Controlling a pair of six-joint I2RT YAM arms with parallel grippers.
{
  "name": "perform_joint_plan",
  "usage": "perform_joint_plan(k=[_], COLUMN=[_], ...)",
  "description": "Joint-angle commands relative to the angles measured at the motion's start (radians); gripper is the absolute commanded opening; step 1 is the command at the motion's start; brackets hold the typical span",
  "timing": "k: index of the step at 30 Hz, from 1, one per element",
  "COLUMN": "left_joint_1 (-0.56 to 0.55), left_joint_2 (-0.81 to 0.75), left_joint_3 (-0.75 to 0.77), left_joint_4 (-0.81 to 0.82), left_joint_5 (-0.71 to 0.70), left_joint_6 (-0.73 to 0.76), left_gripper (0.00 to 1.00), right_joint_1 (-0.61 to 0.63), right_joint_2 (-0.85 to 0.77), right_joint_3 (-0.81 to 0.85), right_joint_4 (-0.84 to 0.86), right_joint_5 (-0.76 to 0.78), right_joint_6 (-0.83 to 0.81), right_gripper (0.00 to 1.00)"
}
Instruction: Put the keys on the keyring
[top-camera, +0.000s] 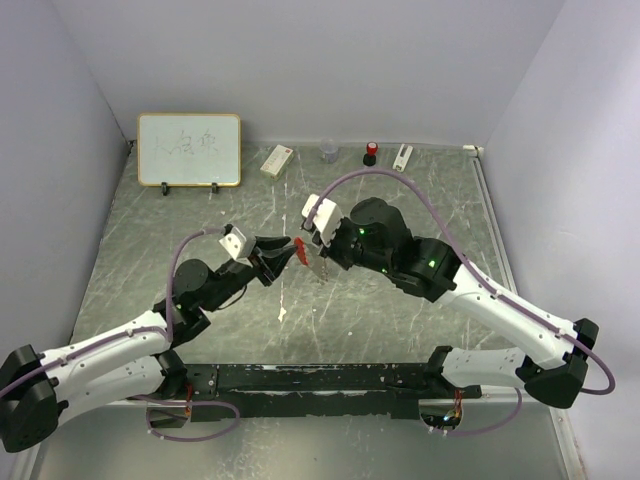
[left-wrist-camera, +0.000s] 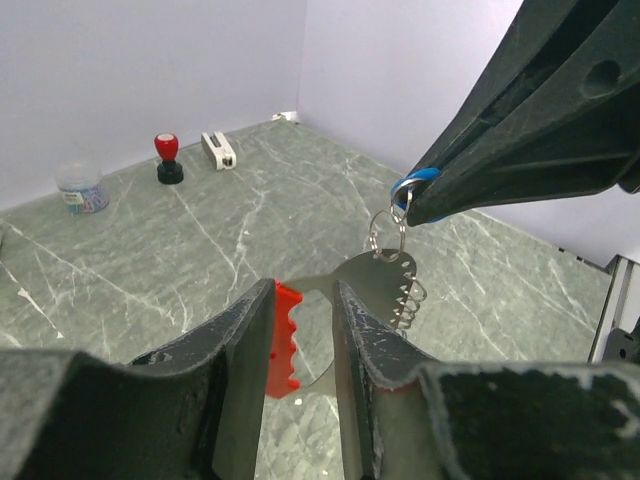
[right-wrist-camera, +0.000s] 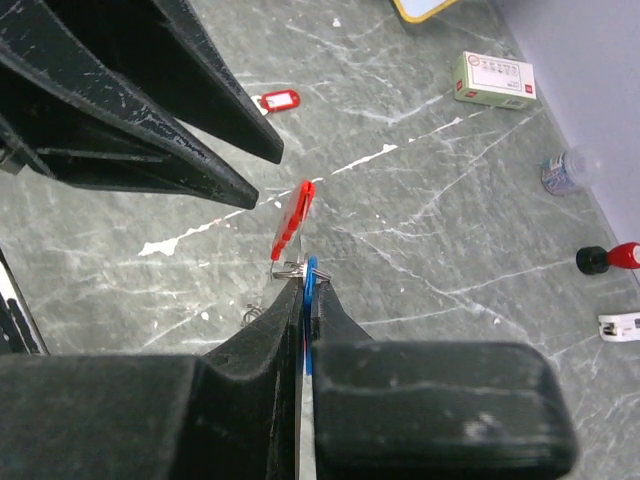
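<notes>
Above the table's middle, my left gripper (left-wrist-camera: 303, 290) is closing on the keyring's red fob (left-wrist-camera: 283, 340), which has a toothed edge towards one jaw and a silver plate towards the other. The keyring's small metal ring (left-wrist-camera: 387, 232) and hooks hang off the fob's far end. My right gripper (right-wrist-camera: 309, 275) is shut on the blue key (right-wrist-camera: 311, 290), whose thin blue head shows between its fingertips. That head touches the ring (right-wrist-camera: 290, 268); whether it is threaded I cannot tell. The two grippers (top-camera: 292, 250) (top-camera: 322, 250) nearly meet tip to tip. The red key (right-wrist-camera: 275, 100) lies on the table beyond the left fingers (right-wrist-camera: 150, 110).
Along the back wall stand a small whiteboard (top-camera: 189, 149), a white box (top-camera: 276, 160), a clear jar (top-camera: 328, 150), a red-topped stamp (top-camera: 370, 153) and a small white block (top-camera: 402, 157). The grey marbled table (top-camera: 420, 200) is walled on three sides.
</notes>
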Motion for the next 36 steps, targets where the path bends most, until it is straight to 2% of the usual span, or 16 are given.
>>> perform_joint_plan(k=[1, 11, 23, 36], left_joint_1=[0.013, 0.026, 0.041, 0.047], left_joint_2=[0.004, -0.025, 0.064, 0.096], left_joint_3=[0.044, 0.045, 0.075, 0.080], left_joint_4=[-0.022, -0.037, -0.018, 0.035], left_joint_5=[0.048, 0.072, 0.341, 0.429], left_joint_6=[0.033, 0.043, 0.068, 0.078], left_gripper=[0.39, 0.38, 0.36, 0.38], right_joint_1=[-0.009, -0.020, -0.023, -0.024], right_joint_2=[-0.003, -0.007, -0.057, -0.055], right_joint_3=[0.039, 0.028, -0.001, 0.001], right_joint_4=[-0.038, -0.089, -0.083, -0.112], right_joint_5=[-0.050, -0.109, -0.167, -0.195], right_joint_6=[-0.076, -0.154, -0.220, -0.233], right_gripper=[0.00, 0.00, 0.00, 0.00])
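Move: The keyring, a grey plate with a red handle and small rings, hangs under the right fingers, its middle roughly 4 cm to the right of the left hand point, 3 cm back and 2 cm below. From the same hand, the split ring above it is some 5 cm right, 2 cm back and 2 cm up, while the red key on the table is about 11 cm ahead, 13 cm left and 25 cm down. From the right hand, the keyring is about 2 cm back, 2 cm left and 5 cm lower. The empty left hand, fingers still parted, first hovers, then sweeps about 5 cm to the right and back, sinking some 2 cm and turning about 20 degrees clockwise, so that its tips come closer to the split ring and the hanging plate. The right hand keeps its pinch on the blue key and draws back roughly 3 cm, dipping and rising again on the way, while it turns about 15 degrees counter-clockwise; the left fingers don't close, and whether they touch the plate can't be seen. ##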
